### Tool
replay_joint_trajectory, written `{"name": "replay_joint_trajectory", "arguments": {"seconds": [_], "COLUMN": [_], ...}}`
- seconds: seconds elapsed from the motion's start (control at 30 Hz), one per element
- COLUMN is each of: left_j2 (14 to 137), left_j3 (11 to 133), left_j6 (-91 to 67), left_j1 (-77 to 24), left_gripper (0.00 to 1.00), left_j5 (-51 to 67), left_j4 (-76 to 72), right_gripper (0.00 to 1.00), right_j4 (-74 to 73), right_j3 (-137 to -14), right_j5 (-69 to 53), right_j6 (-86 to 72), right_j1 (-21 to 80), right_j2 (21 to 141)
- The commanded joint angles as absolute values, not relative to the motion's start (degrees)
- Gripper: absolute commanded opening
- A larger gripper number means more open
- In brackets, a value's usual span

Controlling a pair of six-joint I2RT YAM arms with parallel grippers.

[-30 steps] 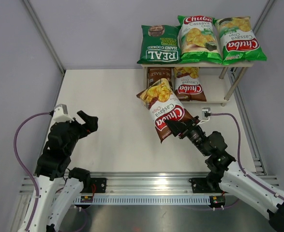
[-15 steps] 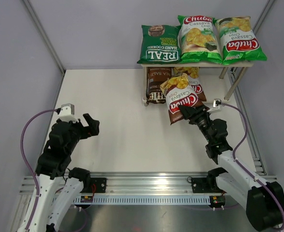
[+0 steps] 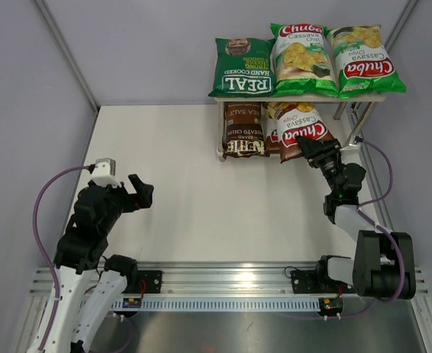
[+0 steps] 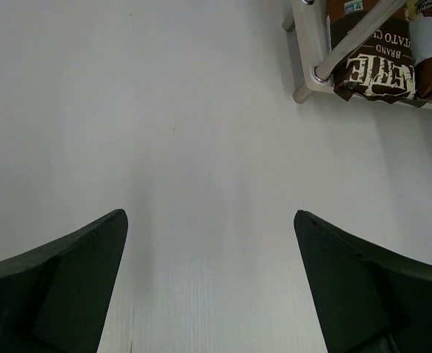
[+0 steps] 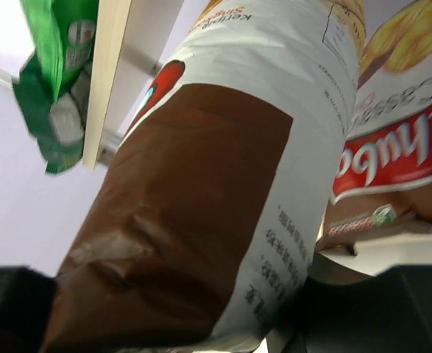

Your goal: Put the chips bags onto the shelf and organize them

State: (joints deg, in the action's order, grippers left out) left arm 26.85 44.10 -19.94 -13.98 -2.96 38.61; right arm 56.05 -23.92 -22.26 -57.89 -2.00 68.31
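The shelf (image 3: 363, 98) stands at the back right. Its top tier holds the dark green REAL bag (image 3: 242, 68) and two light green Chuba bags (image 3: 302, 50) (image 3: 363, 61). On the lower tier lie the dark brown Kettle bag (image 3: 245, 129) and a brown-red Chuba bag (image 3: 274, 137), mostly hidden. My right gripper (image 3: 315, 151) is shut on the second brown-red Chuba bag (image 3: 302, 131), holding it over the lower tier's right part; its back fills the right wrist view (image 5: 201, 213). My left gripper (image 3: 136, 190) is open and empty at the near left.
The Kettle bag (image 4: 374, 62) and a shelf leg (image 4: 326, 70) show at the top right of the left wrist view. Grey walls enclose the white table (image 3: 171, 169). A metal rail (image 3: 223, 283) runs along the near edge.
My right arm has carried the brown-red Chuba bag from mid-table back and right to the lower tier's right side. The Kettle bag is now uncovered. The left arm has barely moved.
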Motion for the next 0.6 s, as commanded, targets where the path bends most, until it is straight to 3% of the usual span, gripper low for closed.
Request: {"name": "replay_joint_trajectory", "arguments": {"seconds": [0.0,0.17,0.57], "left_j2": [25.93,25.93,25.49], "left_j3": [43.95,43.77,43.51], "left_j6": [-18.72,-18.54,-18.37], "left_j1": [-13.97,-13.97,-14.06], "left_gripper": [0.99,0.99,0.99], "left_j5": [-0.97,-0.44,1.32], "left_j4": [35.86,35.77,35.51], "right_gripper": [0.17,0.18,0.18], "right_j4": [71.00,71.38,67.53], "right_j3": [-28.56,-34.17,-38.40], "right_j5": [-27.15,-29.79,-28.57], "right_j6": [-62.13,-62.49,-49.85], "right_j1": [-6.67,-13.17,-16.61], "right_j2": [73.54,78.31,85.61]}}
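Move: The right hand already holds the last brown-and-white Chuba bag by its lower end. The empty right-hand slot on the lower shelf lies about 13 cm ahead of this hand, 8 cm to its right and slightly lower. The middle Chuba bag stands about 13 cm ahead and 5 cm left, the brown chocolate-coloured bag also 13 cm ahead but 19 cm left; the front right post is about 7 cm ahead and 15 cm right. From the idle left hand the slot is some 27 cm ahead and 50 cm right. Keeping its pinch on the bag's lower end, the right hand carries the bag about 9 cm to the right and 6 cm forward, away from the front of the middle Chuba bag and into the free slot beneath the upper board. It rises by a couple of centimetres and sinks back to its starting height, slowing towards the end, while the wrist turns slightly clockwise, under 10 degrees, and the fingers stay closed on the bag. ##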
